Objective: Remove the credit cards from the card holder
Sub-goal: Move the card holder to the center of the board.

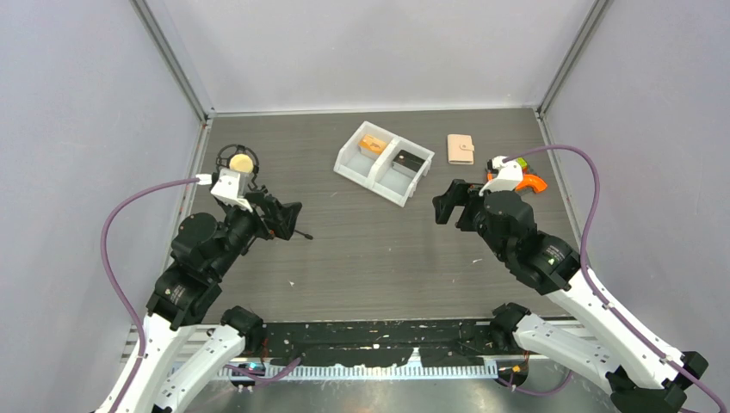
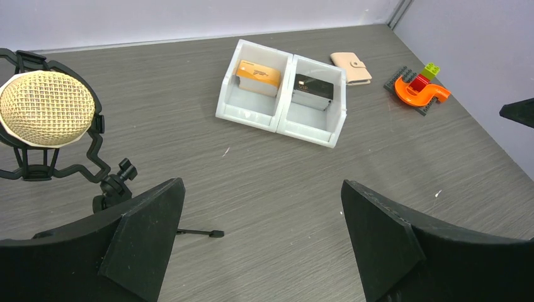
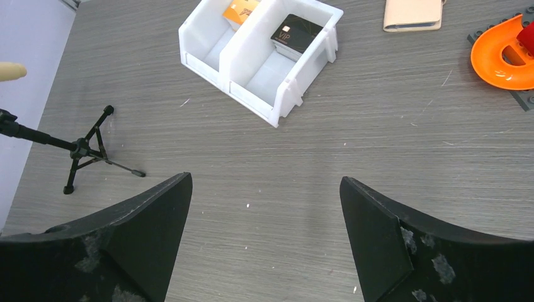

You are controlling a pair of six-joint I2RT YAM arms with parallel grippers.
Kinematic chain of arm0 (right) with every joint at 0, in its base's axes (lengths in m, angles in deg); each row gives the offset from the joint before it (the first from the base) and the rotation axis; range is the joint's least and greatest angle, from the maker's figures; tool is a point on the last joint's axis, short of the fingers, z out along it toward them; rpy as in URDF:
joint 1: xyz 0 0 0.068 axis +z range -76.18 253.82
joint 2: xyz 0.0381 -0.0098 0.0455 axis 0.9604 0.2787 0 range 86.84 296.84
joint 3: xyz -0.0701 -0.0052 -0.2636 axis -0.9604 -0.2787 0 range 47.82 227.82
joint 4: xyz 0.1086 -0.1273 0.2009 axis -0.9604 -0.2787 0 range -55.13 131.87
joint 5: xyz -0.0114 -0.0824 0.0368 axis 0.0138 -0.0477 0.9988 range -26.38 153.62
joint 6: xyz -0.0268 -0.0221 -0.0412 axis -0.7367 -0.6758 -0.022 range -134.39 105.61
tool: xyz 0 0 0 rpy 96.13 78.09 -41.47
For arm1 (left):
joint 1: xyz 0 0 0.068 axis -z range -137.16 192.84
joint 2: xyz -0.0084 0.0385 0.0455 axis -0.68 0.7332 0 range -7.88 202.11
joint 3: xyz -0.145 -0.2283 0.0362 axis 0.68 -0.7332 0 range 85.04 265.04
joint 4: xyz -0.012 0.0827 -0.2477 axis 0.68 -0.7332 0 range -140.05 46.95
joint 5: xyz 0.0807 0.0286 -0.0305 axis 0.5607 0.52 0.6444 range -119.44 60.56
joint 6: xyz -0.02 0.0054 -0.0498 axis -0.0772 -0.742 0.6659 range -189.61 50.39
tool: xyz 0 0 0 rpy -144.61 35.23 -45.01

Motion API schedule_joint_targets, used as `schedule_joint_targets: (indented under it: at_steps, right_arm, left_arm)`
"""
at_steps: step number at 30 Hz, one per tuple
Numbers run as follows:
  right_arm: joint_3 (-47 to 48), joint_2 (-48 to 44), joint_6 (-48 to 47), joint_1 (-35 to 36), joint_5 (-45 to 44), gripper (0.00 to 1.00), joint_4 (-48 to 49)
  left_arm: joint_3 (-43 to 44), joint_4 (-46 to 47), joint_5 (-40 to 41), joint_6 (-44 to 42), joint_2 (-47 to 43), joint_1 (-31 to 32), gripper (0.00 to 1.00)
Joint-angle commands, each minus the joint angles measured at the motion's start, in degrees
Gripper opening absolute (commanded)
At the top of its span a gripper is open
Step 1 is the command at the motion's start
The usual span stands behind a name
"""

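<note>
The beige card holder (image 1: 460, 149) lies closed and snapped at the back right of the table; it also shows in the left wrist view (image 2: 351, 67) and the right wrist view (image 3: 412, 14). A thick orange-topped block sits in the left compartment of a white bin, and a thick black-topped block in the right one; both show in the wrist views too (image 2: 257, 73) (image 3: 296, 33). My left gripper (image 1: 291, 219) is open and empty, left of the bin. My right gripper (image 1: 449, 203) is open and empty, in front of the card holder.
The white two-compartment bin (image 1: 366, 176) stands at the back centre. A microphone on a small black tripod (image 1: 238, 162) stands at the left. An orange curved toy piece on a dark brick plate (image 1: 527, 182) sits at the right edge, beside the right arm.
</note>
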Motion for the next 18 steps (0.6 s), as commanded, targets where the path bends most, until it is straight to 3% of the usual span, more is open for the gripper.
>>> schedule_joint_targets:
  at_steps: [1,9,15,18]
  right_arm:
    - [1.7,0.4,1.2,0.3,-2.8,0.95,2.9]
    - [1.0,4.1,-0.5,0.3,-7.6,0.95,9.9]
    - [-0.1,10.7,-13.0,-0.6,-20.7,0.96,17.0]
    - [2.4,17.7,-16.4,-5.0,-22.1,0.98,18.2]
  left_arm:
    - [-0.1,0.8,0.9,-0.7,-0.8,0.2,1.00]
    - [-0.1,0.9,0.5,-0.3,-0.4,0.2,1.00]
    - [-0.2,0.9,0.8,-0.2,-0.8,0.2,1.00]
    - [-0.1,0.8,1.0,-0.1,-0.6,0.2,1.00]
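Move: Ahead and off to the right, the card holder lies about 25 cm farther out than the right hand, 9 cm to its right and some 24 cm below. The white tray is about 20 cm ahead of that hand and 12 cm to its left; the orange toy track is 16 cm ahead and 25 cm to its right, both about 23 cm down. From the left hand the card holder is roughly 28 cm ahead and 40 cm to the right, 28 cm below. Reaching forward over the table towards the card holder, the right hand starts slowly and gathers speed over about 5.5 cm, staying nearly level. Late on, the wrist swings some 10 degrees clockwise and rolls about as much, its left side dipping; the fingers stay wide open and touch nothing. ##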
